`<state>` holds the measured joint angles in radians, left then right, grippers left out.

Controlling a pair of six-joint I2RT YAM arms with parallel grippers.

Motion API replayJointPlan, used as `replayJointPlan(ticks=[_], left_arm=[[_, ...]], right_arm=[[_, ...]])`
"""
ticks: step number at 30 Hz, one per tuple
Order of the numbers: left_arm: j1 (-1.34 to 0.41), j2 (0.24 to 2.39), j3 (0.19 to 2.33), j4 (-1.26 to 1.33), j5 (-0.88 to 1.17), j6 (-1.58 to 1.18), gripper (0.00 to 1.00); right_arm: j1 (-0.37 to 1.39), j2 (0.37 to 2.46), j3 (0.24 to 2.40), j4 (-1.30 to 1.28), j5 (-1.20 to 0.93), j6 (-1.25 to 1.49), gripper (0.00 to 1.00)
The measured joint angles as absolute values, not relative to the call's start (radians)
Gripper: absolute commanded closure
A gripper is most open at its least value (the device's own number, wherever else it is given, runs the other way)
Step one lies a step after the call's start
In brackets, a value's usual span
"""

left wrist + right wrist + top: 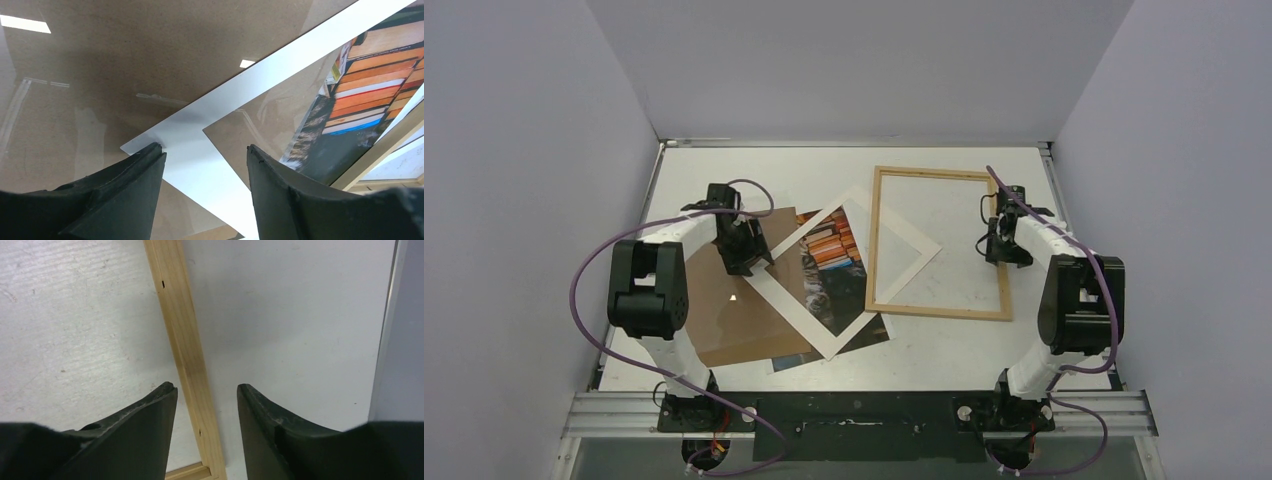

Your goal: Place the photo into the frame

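The light-wood frame (934,172) lies flat at the table's right-centre. The photo (829,265) lies left of it under a tilted white mat (789,300); books and cat show through the mat's opening. Low over the mat's left corner, my left gripper (746,250) is open. Its fingers straddle that corner of the mat (200,160), with the photo (360,90) further right. My right gripper (1004,248) is open over the frame's right rail (187,355). The rail runs between the fingers with a gap on each side.
A brown backing board (744,320) lies under the mat and over part of the photo on the left and reflects the ceiling lights (125,60). The mat's right corner crosses the frame's left rail. The table's raised right edge (385,340) runs close beside my right gripper.
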<state>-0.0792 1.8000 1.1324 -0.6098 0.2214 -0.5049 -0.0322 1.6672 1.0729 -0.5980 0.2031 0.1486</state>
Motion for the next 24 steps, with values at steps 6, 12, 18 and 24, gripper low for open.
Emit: replayJointPlan(ticks=[6,12,18,24], left_arm=[[-0.069,1.800,1.193,-0.689,0.187,-0.464,0.31],[-0.042,1.797,1.343,-0.749,0.167,-0.423,0.11],[0.043,1.773,1.424,-0.780,0.094,-0.380,0.03],[0.187,1.803,1.456,-0.785,0.051,-0.344,0.11]], right_arm=[[-0.032,1.671,1.090,-0.611,0.232,0.167,0.32],[-0.020,1.660,1.205,-0.646,0.194,0.224,0.29],[0.124,1.649,1.290,-0.633,0.112,0.306,0.29],[0.250,1.672,1.333,-0.577,-0.075,0.407,0.32]])
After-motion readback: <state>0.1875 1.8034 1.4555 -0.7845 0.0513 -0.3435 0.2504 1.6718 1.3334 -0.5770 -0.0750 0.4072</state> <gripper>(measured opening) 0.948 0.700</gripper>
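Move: The left hand hovers about 2 cm over the mat's left corner. The brown board's middle is some 4 cm back and 5 cm to its left. The mat's middle is about 2 cm ahead and 20 cm right, with the photo under it 4 cm back and 16 cm right. The right hand straddles the frame's right rail: the mat's middle lies about 40 cm left and 1 cm ahead, the frame's middle 16 cm left and 6 cm ahead, all some 2 cm lower. Up and forward first, then sweeping left, both hands pull away. The right hand finishes opening and comes free of the rail, rises about 9 cm and swings some 17 cm left across the frame towards the mat, its left side tipping up. The left hand lifts off the mat's corner and goes about 14 cm left over the brown board's far part, fingers spreading wide. ##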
